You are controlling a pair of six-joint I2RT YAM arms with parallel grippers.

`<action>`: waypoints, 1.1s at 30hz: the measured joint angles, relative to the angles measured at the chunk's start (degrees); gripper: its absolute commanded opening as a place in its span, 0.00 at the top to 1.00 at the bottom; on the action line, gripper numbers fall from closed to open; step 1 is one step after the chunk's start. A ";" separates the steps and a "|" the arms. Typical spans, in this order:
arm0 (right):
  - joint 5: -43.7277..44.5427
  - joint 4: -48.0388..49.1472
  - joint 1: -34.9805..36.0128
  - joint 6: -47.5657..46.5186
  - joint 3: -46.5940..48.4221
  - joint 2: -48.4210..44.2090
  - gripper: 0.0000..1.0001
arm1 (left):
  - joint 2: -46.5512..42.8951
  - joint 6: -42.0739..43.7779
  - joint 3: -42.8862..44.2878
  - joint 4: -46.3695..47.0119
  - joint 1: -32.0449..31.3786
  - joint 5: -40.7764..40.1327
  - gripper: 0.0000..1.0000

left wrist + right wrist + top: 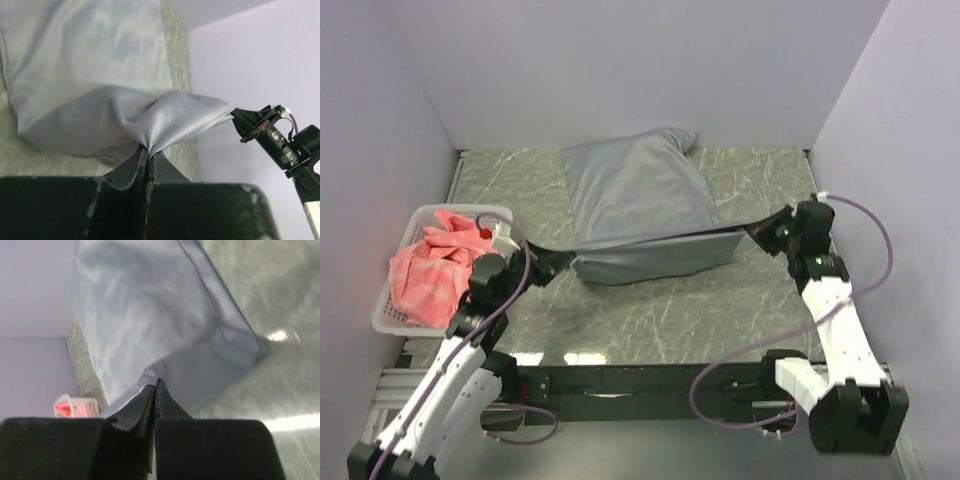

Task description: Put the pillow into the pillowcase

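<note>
The grey pillowcase (640,200) lies bulging in the middle of the table, and its near edge is lifted and pulled taut between both grippers. My left gripper (565,262) is shut on the near left corner; in the left wrist view the shiny cloth (90,75) bunches into the closed left gripper (148,150). My right gripper (752,232) is shut on the near right corner. The right wrist view shows the fabric (150,315) pinched in the right gripper (155,385). The pillow is hidden from every view.
A white lattice basket (395,315) holding a pink-red checked cloth (435,265) stands at the left, just behind my left arm. Lilac walls close in the table at the back and on both sides. The marbled tabletop (650,320) shows between the pillowcase and the arm bases.
</note>
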 measured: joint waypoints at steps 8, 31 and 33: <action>3.26 -15.91 -0.55 0.07 -13.29 -26.80 0.89 | -26.73 -0.98 -9.33 -18.36 -2.64 4.09 0.90; 11.63 -38.45 -1.16 2.29 -17.31 -45.05 0.44 | -32.39 -4.15 -9.73 -31.93 -2.84 2.54 0.58; 11.02 -38.32 -1.16 1.99 -17.09 -44.72 0.44 | -31.10 -4.04 -9.27 -31.95 -2.84 2.12 0.58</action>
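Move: Both hands still pinch the pillowcase's raised near part, some 15 cm above the table. The bare front table lies about 14 cm back and 23 cm right of the left hand, and 22 cm back and 20 cm left of the right one. The spread pillowcase's middle is 25 cm ahead and 18 cm right of the left hand; the basket is roughly 34 cm left of that hand, 6 cm ahead. Both hands draw the pillowcase back, left 10 cm, right nearly 18, sinking about 8, and open, releasing it. ##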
